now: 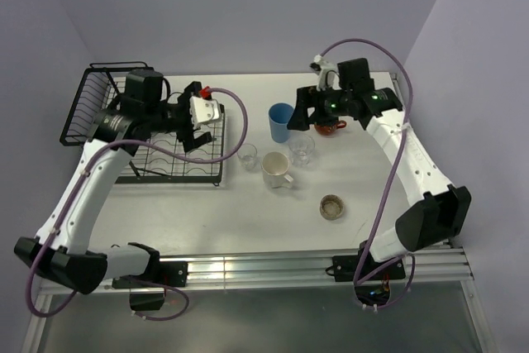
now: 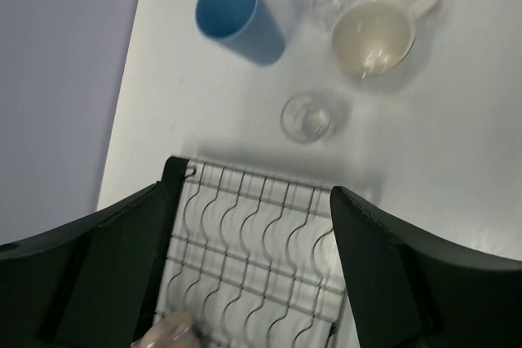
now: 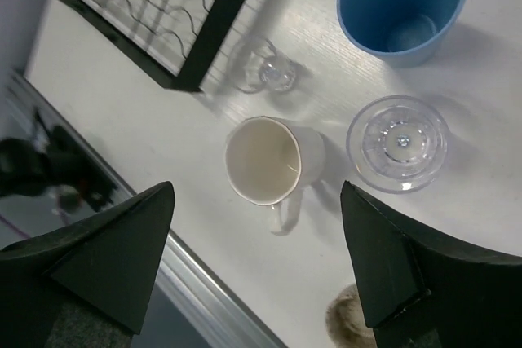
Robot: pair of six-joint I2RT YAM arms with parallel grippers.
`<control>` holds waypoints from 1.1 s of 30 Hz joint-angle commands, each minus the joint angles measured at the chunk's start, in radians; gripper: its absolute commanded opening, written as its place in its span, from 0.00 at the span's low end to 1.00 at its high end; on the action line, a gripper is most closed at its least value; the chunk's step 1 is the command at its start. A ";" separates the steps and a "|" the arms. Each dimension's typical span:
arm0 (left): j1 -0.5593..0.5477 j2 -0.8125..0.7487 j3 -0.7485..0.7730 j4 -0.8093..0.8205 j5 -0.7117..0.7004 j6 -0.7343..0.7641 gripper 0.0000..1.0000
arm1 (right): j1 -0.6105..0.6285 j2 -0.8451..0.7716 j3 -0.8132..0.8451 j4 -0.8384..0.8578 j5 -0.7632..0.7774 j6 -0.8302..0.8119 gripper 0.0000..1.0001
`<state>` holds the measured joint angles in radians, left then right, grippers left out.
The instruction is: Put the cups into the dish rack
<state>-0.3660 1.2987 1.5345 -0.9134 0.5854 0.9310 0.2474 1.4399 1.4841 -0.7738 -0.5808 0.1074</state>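
Note:
The black wire dish rack (image 1: 91, 113) stands at the left. My left gripper (image 1: 197, 116) hovers open over its flat tray (image 2: 261, 250) with nothing between the fingers. A pinkish rounded bit (image 2: 167, 333) lies on the wires at the bottom edge. My right gripper (image 1: 299, 117) hangs open above the cups, just right of the blue tumbler (image 1: 281, 121); in its wrist view the gripper (image 3: 257, 193) is high over the cream mug (image 3: 265, 160). Two clear glasses (image 1: 246, 156) (image 1: 302, 148), the dark brown-orange cup (image 1: 332, 126) and the low brownish cup (image 1: 331, 207) stand on the table.
The rack's taller basket (image 1: 87, 97) is at the far left by the wall. The table's near edge with its metal rail (image 1: 264, 266) runs below the cups. The right arm's link (image 1: 405, 163) lies along the right side.

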 commanded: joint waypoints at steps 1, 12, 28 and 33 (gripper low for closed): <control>0.013 -0.094 -0.075 0.189 0.201 -0.270 0.89 | 0.087 0.056 0.088 -0.110 0.146 -0.152 0.89; 0.013 -0.282 -0.272 0.307 0.268 -0.468 0.90 | 0.328 0.323 0.235 -0.240 0.396 -0.330 0.74; 0.015 -0.401 -0.386 0.344 0.269 -0.449 0.90 | 0.394 0.522 0.274 -0.251 0.513 -0.406 0.62; 0.015 -0.412 -0.410 0.317 0.269 -0.416 0.90 | 0.395 0.533 0.240 -0.225 0.524 -0.422 0.58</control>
<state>-0.3538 0.9054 1.1351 -0.5930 0.8227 0.4858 0.6331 1.9678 1.7397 -1.0172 -0.0826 -0.2863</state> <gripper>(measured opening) 0.903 0.593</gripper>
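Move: The cream mug stands about 7 cm to the left of the right hand, 2 cm nearer the base and some 22 cm below it. At that same depth the large clear glass is about 3 cm ahead and straight in line sideways; the small clear glass lies 15 cm left and 2 cm ahead; the blue cup is 10 cm ahead and 5 cm left. From the left hand, the mug is roughly 16 cm right, about 1 cm ahead and 27 cm down. The right hand drops some 16 cm towards the cream mug, swinging about 7 cm left early on and then going almost straight down, while its slanting fingers tip to point nearly straight down and narrow to a bit over half open, one over the mug's mouth, the other outside the wall on the large glass's side. The empty left hand, still wide open, draws back about 9 cm over the rack, its fingers swinging up towards level. ##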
